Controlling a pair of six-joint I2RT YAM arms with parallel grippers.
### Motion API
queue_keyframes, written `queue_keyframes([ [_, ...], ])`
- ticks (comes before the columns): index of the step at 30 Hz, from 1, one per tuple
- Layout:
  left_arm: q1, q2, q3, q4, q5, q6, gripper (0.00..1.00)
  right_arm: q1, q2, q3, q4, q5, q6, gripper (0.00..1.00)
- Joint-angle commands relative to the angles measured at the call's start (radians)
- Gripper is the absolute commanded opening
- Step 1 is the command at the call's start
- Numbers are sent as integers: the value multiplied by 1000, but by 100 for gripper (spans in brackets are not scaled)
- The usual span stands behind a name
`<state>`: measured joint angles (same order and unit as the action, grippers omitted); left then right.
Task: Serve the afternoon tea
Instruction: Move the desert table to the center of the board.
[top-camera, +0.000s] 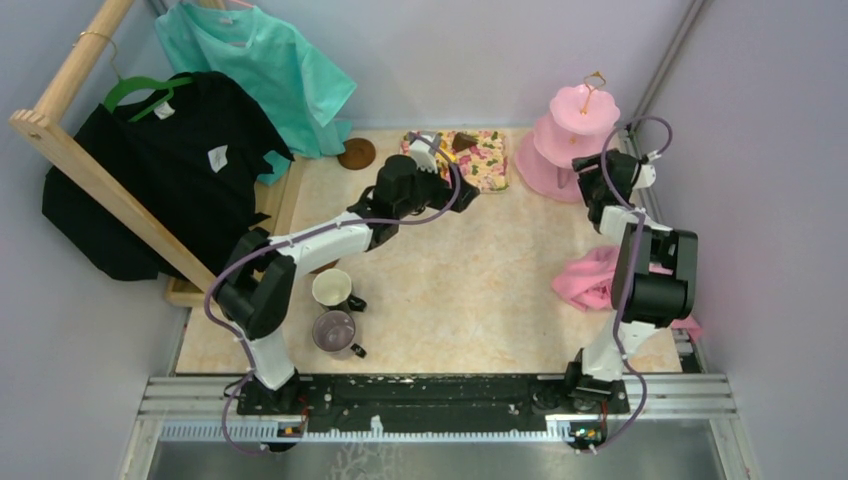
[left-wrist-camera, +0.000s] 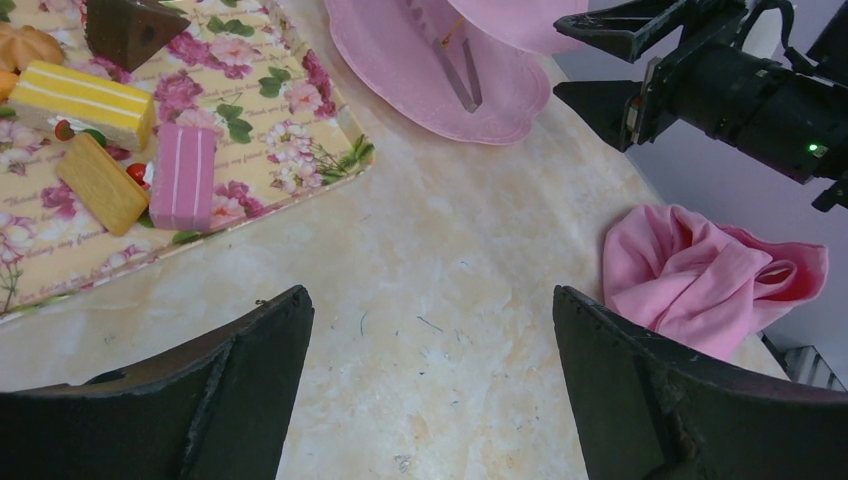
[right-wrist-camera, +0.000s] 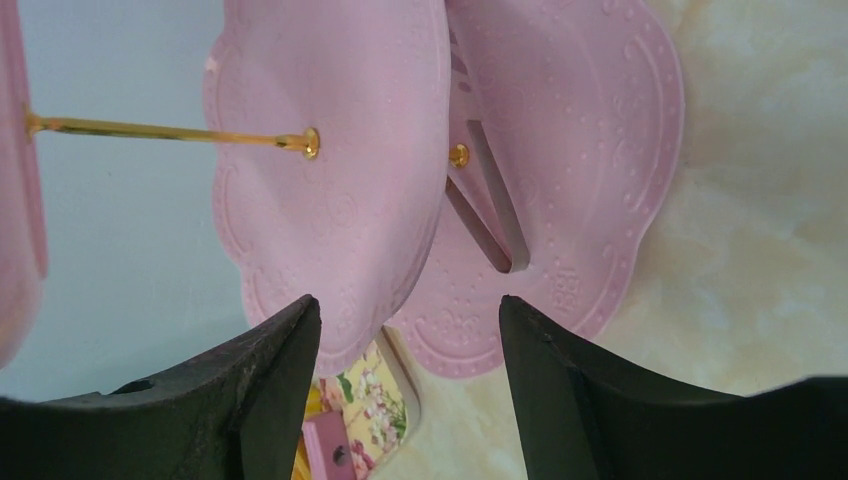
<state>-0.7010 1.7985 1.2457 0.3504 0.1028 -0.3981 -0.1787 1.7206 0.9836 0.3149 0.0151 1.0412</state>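
The pink three-tier cake stand (top-camera: 575, 130) with its gold loop stands at the back right. My right gripper (top-camera: 586, 168) is beside it, open. In the right wrist view the rim of the middle tier (right-wrist-camera: 330, 190) reaches in between the spread fingertips of that gripper (right-wrist-camera: 410, 305), above the bottom tier (right-wrist-camera: 580, 180). My left gripper (top-camera: 428, 152) hovers open over the floral mat (top-camera: 488, 165), with bare table between its fingertips (left-wrist-camera: 430, 300). Snacks lie on the mat: a yellow cake (left-wrist-camera: 90, 100), a brown wedge (left-wrist-camera: 130, 28), an orange biscuit (left-wrist-camera: 100, 183) and a pink wafer (left-wrist-camera: 183, 177). The white mug (top-camera: 332, 288) and grey-purple mug (top-camera: 335, 330) stand at the near left.
A brown saucer (top-camera: 356, 153) lies at the back, left of the mat. A crumpled pink cloth (top-camera: 595, 275) sits by the right arm's elbow. A wooden rail with a black shirt (top-camera: 150, 180) and a teal shirt (top-camera: 260, 70) borders the left side. Walls close the back and right.
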Motion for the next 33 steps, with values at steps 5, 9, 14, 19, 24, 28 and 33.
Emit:
queue_keyframes([
  [5,22,17,-37,114,21,-6,94,8,131,137,134,-15,12,64],
  [9,31,26,-48,132,20,-7,94,8,180,174,164,-24,27,62],
  [14,37,41,-48,153,14,-12,94,8,229,204,190,-38,46,52],
  [19,39,56,-42,160,12,-22,94,6,232,185,228,-43,55,29],
  [24,40,55,-48,163,6,-32,94,-2,211,156,246,-52,73,17],
  [28,39,37,-60,163,2,-37,94,-7,185,118,262,-62,98,12],
  [33,38,3,-88,164,-6,-35,93,-14,140,70,265,-77,128,11],
])
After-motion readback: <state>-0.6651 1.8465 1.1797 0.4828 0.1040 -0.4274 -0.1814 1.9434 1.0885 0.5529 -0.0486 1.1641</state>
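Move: The near rim of the dessert table's middle tier is about 6 cm straight ahead of the right gripper, roughly level with it; the stand's middle is some 14 cm ahead and 2 cm left. At board height, about 12 cm below the hand, the cake tray lies 27 cm left and 8 cm ahead, and the pink cloth 21 cm back and 8 cm right. From the left gripper, the stand is roughly 20 cm ahead, 22 cm right and 8 cm lower. Bring the right gripper forward about 6 cm, sinking slightly on the way, so the open jaws straddle the near rim of the dessert table's middle tier; then close them and pinch the rim from above and below, letting the fingers tip up about 8 degrees and easing back a little. Meanwhile let the empty, open left gripper sink some 2.5 cm, drifting slightly forward. ##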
